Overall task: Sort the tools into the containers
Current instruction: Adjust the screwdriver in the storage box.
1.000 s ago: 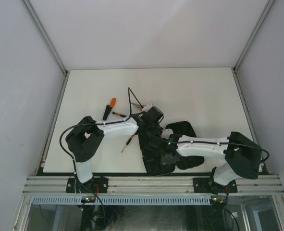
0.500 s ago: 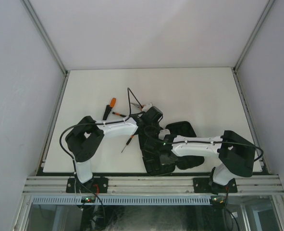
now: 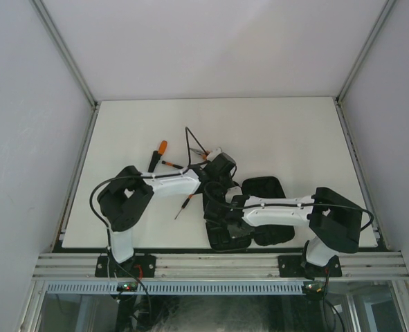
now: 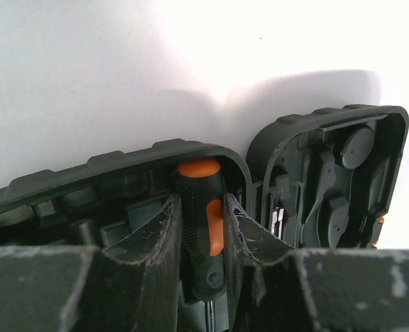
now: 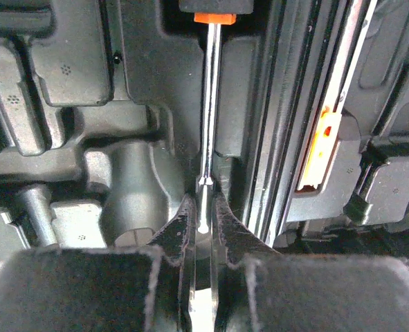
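The black case (image 3: 263,185) lies open near the table's front edge, between my two arms. My left gripper (image 4: 203,207) is shut on the orange-and-black handle of a screwdriver (image 4: 205,181), which stands against the case's ribbed wall (image 4: 121,169). My right gripper (image 5: 203,207) is shut on the tip of a thin metal screwdriver shaft (image 5: 208,104) that lies over the moulded slots and runs up to an orange collar (image 5: 214,19). In the top view both grippers meet over the case: left gripper (image 3: 216,180), right gripper (image 3: 225,207).
Loose tools lie on the white table left of the case: a thick orange-and-black screwdriver (image 3: 157,155), a thin screwdriver (image 3: 183,206) and pliers (image 3: 205,153). An orange latch (image 5: 322,149) sits on the case's edge. The second case half (image 4: 335,180) lies open alongside.
My right arm has swung left while its gripper stayed in place over the case. The left arm has stayed almost where it was, its grip unchanged.
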Available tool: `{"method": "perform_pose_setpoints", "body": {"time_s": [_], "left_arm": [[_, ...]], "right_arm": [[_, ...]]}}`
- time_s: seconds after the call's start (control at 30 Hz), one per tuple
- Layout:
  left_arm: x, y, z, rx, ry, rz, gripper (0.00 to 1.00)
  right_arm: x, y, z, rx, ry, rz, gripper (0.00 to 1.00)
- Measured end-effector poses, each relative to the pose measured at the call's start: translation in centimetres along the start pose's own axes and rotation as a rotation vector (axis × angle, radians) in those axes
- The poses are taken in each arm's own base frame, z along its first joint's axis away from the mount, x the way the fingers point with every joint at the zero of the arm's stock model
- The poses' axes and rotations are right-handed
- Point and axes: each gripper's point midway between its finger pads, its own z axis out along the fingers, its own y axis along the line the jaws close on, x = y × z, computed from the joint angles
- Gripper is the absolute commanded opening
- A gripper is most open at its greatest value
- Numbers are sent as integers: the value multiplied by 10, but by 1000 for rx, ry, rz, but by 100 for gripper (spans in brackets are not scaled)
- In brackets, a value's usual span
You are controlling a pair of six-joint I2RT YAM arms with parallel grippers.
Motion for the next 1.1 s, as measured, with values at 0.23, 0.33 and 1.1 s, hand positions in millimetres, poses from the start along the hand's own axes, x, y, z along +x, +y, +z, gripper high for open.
{"method": "perform_pose_setpoints", "body": {"time_s": [0.23, 0.33, 1.1], "left_arm": [[2, -7, 5, 24, -5, -1, 0], [2, -8, 6, 31, -7, -5, 0], [-9, 0, -19, -9, -52, 22, 12]], "right_arm": [[0, 0, 1, 24, -35, -11, 0], [0, 0, 1, 29, -40, -8, 0], [-11, 4, -16, -226, -93, 134, 34]]}}
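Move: The left fingers already hold the screwdriver's handle, at the far end of the box's left half; the shut right fingertips are on its shaft end, roughly 16 cm nearer the base. From the left hand, the open storage box's middle is about 9 cm back and 4 right, the pliers some 10 ahead and 9 left. From the right hand, the orange saw handle lies about 3 cm ahead and 4 right, across the hinge. The right hand stays on the shaft end just above the box floor, then comes free, rising barely 2 cm and drifting about 1 cm left as it rolls its left side up some 15 degrees and its fingers part to about a quarter open on either side of the shaft. The left hand keeps its grip on the handle throughout, first easing about 1 cm to the right against the hinge side, then turning back to lift about 2 cm and swing some 2 cm left, away from the right half. ##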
